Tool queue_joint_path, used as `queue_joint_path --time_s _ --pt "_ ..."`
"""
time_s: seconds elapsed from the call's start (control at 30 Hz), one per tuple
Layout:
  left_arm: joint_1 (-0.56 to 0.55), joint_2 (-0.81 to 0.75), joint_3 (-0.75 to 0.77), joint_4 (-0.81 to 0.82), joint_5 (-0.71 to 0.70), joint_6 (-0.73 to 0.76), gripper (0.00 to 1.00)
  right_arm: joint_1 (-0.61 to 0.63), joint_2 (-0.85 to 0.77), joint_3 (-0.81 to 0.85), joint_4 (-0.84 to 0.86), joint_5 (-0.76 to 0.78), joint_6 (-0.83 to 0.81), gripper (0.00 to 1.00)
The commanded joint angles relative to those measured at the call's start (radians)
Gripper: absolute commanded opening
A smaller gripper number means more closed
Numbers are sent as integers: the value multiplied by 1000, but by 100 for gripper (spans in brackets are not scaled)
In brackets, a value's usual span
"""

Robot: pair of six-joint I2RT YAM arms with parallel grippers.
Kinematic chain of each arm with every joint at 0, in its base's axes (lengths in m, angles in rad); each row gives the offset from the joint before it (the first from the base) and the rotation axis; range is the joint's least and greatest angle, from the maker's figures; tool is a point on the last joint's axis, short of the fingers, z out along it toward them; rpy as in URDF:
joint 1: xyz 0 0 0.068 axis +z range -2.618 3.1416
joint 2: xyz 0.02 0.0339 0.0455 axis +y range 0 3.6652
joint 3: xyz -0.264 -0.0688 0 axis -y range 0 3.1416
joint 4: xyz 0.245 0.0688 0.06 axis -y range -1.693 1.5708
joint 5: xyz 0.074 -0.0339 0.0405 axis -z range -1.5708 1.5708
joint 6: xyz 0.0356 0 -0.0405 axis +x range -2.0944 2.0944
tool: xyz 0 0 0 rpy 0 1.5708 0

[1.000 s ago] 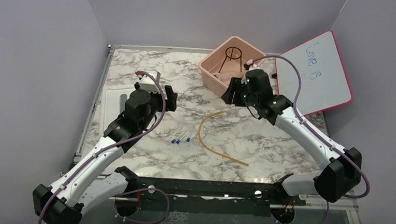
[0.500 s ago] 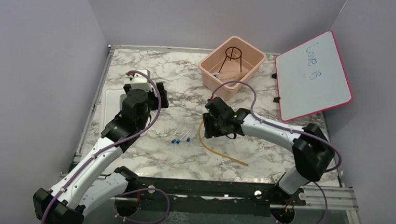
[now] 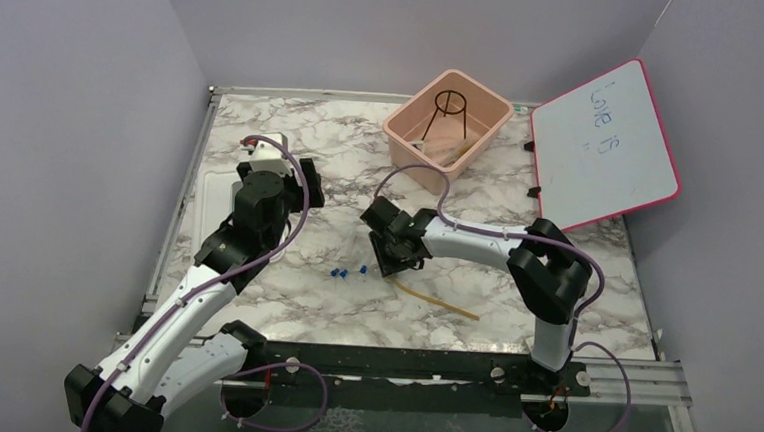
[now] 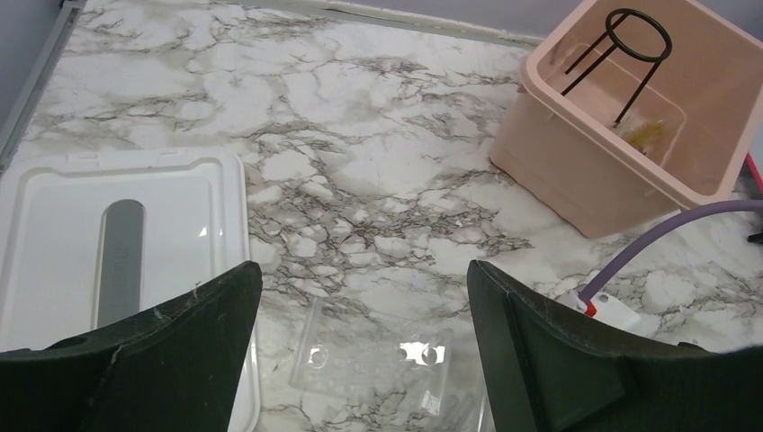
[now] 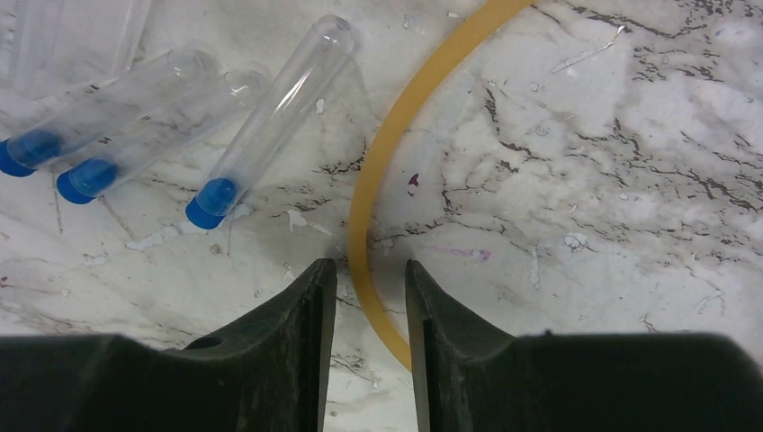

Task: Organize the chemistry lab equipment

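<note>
The long tan rubber tube (image 5: 387,180) lies curved on the marble table (image 3: 475,272). My right gripper (image 5: 371,264) is lowered over it, with the jaws straddling the tube, a narrow gap showing on each side and the tube still on the table. From above, the right gripper (image 3: 392,260) covers the tube's (image 3: 443,302) upper bend. Three clear test tubes with blue caps (image 5: 270,117) lie just left of it. My left gripper (image 4: 364,270) hangs open and empty above a clear plastic rack (image 4: 378,355). The black wire tripod (image 4: 630,45) stands inside the pink bin (image 4: 558,153).
The bin's white lid (image 4: 54,207) lies flat at the left, beside the left gripper (image 3: 285,173). A pink-framed whiteboard (image 3: 608,140) leans at the back right. The pink bin (image 3: 403,137) sits at the back centre. Blue caps (image 3: 349,272) mark the test tubes mid-table.
My right arm swung from beside the pink bin down and left onto the tan tube, and its jaws narrowed around it. My left gripper drew slightly back and left.
</note>
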Motion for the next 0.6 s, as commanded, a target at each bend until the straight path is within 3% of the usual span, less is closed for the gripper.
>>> queue_joint_path --time_s 0.0,0.23,0.37,0.57 --pt "14 -5 20 18 35 -11 87 9 40 39 -37 40 -16 35" --pt "26 -4 21 20 53 -16 87 10 100 60 -25 40 -37 17" --pt "28 -7 19 20 56 -16 87 10 93 63 -34 62 -27 1" --pt "29 -8 19 20 63 -20 88 10 -46 42 7 94 -43 1"
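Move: The bend of the yellow rubber tube lies almost between my right fingers, about 1 cm ahead of them and 1 cm below. The nearest blue-capped test tube is about 3 cm ahead and 4 cm to my right hand's left; the other two lie some 3 cm ahead and 7 cm to its left, all down on the table. From my idle left hand, the tube's bend is roughly 6 cm back, 17 cm to the right and 24 cm below. I shut my right fingers all the way from a bit under half open and pinch the tube at its bend with the very tips. While they close I settle the last half centimetre down and ease about 1 cm forward, keeping the hand low and pointing steeply down, with hardly any turn. ##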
